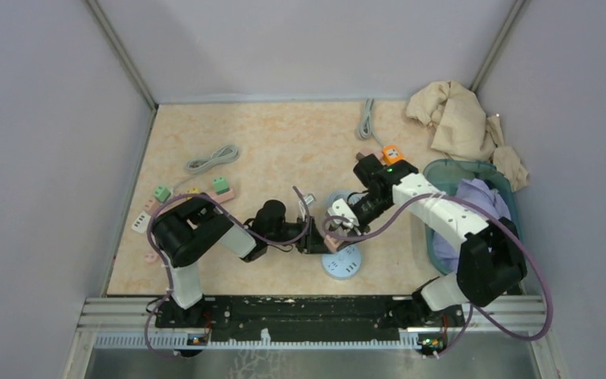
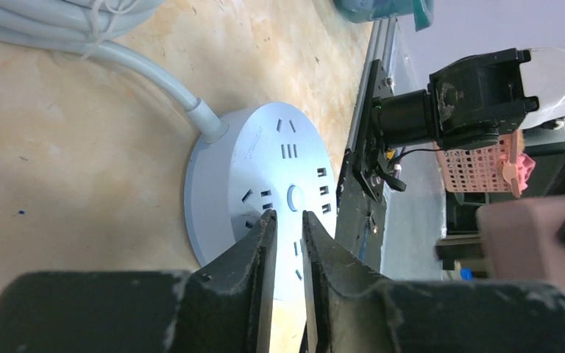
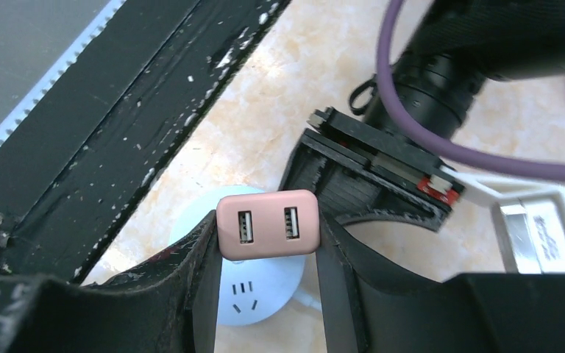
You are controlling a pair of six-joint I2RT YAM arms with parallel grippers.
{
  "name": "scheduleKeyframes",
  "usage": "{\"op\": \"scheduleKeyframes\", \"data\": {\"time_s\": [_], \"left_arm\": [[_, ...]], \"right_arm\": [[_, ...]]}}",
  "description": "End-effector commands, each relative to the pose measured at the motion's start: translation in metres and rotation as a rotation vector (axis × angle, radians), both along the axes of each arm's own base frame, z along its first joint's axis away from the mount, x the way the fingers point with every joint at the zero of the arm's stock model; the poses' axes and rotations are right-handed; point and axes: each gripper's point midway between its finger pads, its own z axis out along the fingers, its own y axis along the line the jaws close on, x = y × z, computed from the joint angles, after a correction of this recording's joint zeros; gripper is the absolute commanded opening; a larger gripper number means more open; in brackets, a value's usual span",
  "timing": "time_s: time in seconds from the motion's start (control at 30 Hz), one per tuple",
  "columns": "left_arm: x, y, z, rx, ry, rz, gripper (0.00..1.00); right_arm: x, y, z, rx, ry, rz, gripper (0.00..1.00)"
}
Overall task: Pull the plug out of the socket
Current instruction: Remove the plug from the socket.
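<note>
The round pale-blue socket lies flat on the table near the front edge. Its face shows only bare slots. My right gripper is shut on the pink plug, its two USB ports facing the camera. It holds the plug above the socket; the prongs are hidden. In the top view the plug hangs just behind the socket. My left gripper hovers low at the socket's back-left side. Its fingers stand a narrow gap apart with nothing between them.
The socket's grey cable runs off toward the back. Green and pink adapters and a coiled cable lie at the left. An orange plug, a beige cloth and a teal bin are at the right. The black rail borders the front.
</note>
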Motion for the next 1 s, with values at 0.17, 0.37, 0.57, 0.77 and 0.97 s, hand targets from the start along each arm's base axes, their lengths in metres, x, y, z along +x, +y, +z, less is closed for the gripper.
{"op": "scheduleKeyframes", "data": {"time_s": [0.17,0.37,0.57,0.77,0.97], "left_arm": [[0.013,0.011,0.017,0.048,-0.115,0.076,0.29],[0.019,0.025,0.055,0.017,-0.269,0.137,0.29],[0.029,0.051,0.085,0.083,-0.416,0.224,0.29],[0.045,0.090,0.140,0.136,-0.589,0.388,0.55],[0.048,0.124,0.212,0.142,-0.773,0.488,0.99]], "right_arm": [[0.026,-0.020,0.078,0.294,-0.014,-0.229,0.00],[0.071,-0.038,0.110,0.410,0.069,-0.526,0.00],[0.094,-0.051,0.115,0.434,0.201,-0.693,0.00],[0.122,-0.066,0.111,0.442,0.223,-0.850,0.01],[0.152,-0.080,0.108,0.470,0.244,-1.062,0.02]]}}
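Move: The pink plug is already out and held in the right hand. The removed plugs it is being carried towards lie about 32 cm ahead of that hand, 13 cm to its right and 13 cm below. The round socket is 12 cm below, 2 cm back and 3 cm right; the cable coil is 16 cm ahead, 3 cm right and 13 cm below. From the left hand the removed plugs are roughly 29 cm ahead, 14 cm right and 3 cm lower. The pink plug, still pinched in the right hand, is carried forward about 12 cm, up 9 and right 7, away from the round socket towards the removed plugs, while the wrist swings some 50 degrees clockwise. The left hand leaves the socket's edge, rising about 18 cm and then also drifting left, its wrist turning and its fingers spreading wide late in the rise. ##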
